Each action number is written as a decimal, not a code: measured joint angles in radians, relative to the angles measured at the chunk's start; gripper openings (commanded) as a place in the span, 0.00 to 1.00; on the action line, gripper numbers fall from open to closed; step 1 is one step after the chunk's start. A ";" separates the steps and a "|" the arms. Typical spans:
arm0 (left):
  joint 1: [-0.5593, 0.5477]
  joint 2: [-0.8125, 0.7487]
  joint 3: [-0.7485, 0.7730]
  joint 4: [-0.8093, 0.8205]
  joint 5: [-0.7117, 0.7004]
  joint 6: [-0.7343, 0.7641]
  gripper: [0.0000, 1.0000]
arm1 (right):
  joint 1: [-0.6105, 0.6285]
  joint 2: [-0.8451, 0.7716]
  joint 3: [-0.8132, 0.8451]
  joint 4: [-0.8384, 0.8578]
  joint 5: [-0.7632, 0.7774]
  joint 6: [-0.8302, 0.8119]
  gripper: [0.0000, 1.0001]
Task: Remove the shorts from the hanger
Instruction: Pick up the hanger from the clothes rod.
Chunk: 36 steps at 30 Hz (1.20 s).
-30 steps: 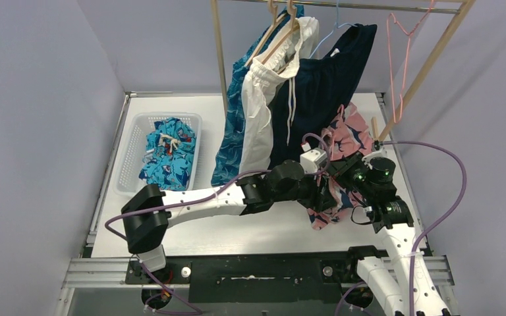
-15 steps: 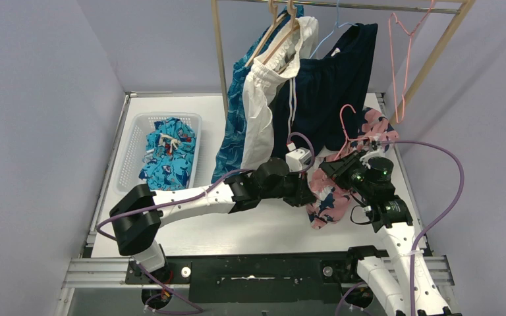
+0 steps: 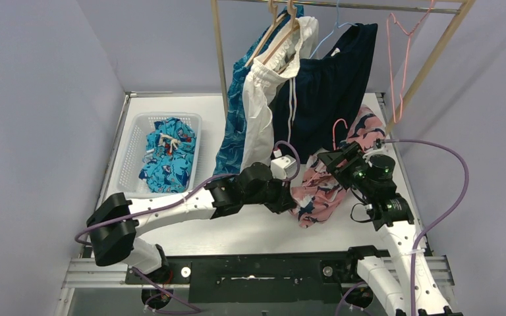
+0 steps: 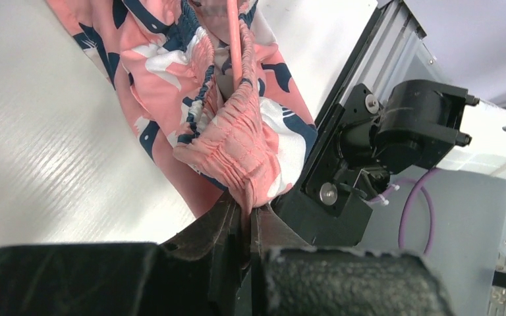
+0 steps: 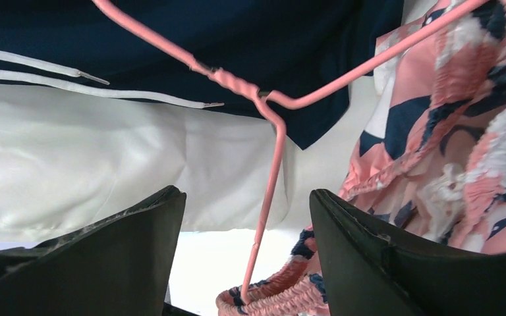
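Note:
The pink-and-navy floral shorts (image 3: pixel 319 187) are held up above the table with a pink wire hanger (image 3: pixel 338 126) still threaded in the waistband. My left gripper (image 3: pixel 291 197) is shut on the gathered waistband (image 4: pixel 240 141), pinching the fabric between its fingertips (image 4: pixel 247 205). My right gripper (image 3: pixel 333 161) stands open. In the right wrist view the hanger's wire (image 5: pixel 270 178) runs down between the spread fingers (image 5: pixel 247 197) and touches neither. The floral shorts (image 5: pixel 448 131) hang just right of it.
On the wooden rack (image 3: pixel 219 59) hang blue leaf-pattern shorts (image 3: pixel 232 135), white drawstring shorts (image 3: pixel 260 112) and navy shorts (image 3: pixel 329 85), close behind both grippers. An empty pink hanger (image 3: pixel 402 59) hangs at the right. A white basket (image 3: pixel 132 131) at the left holds teal cartoon-print shorts (image 3: pixel 168 155).
My left gripper shut on the floral waistband and drew it left and nearer. My right gripper, shut on the hanger before, has opened and let the wire go.

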 measured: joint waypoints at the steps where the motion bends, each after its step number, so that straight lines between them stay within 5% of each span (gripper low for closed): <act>1: 0.000 -0.015 -0.012 -0.003 0.000 0.007 0.00 | 0.000 -0.005 -0.002 0.002 0.003 0.010 0.65; 14: 0.000 -0.120 -0.076 -0.024 0.002 0.054 0.00 | -0.001 0.018 -0.207 0.321 -0.153 0.230 0.01; 24: 0.006 -0.172 -0.042 -0.117 -0.070 0.093 0.00 | 0.030 0.069 -0.137 0.343 -0.195 0.240 0.00; 36: 0.012 -0.452 0.142 -0.441 -0.166 0.201 0.00 | 0.334 0.076 0.187 0.406 -0.071 0.138 0.00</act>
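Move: The bare length of pink hanger just below its twisted neck lies almost between my open right fingers, about 1 cm ahead, 2 cm left and 2 cm down. From there the bunched pink shorts lie some 6 cm back and 12 cm below, level sideways. The hanging navy shorts stand about 15 cm ahead, 8 cm left and 10 cm up. From my left hand, which already holds the waistband, that hanger length is about 13 cm ahead, 13 cm right and 3 cm up. I ease my right hand about 3 cm left and 2 cm down, rolling it some 15 degrees, and close its fingers on the hanger's arm just below the neck. Then both hands swing up and left together, some 15 cm up, away from the table; the right tips up and turns counter-clockwise. My left hand keeps its pinch on the pink waistband throughout. ##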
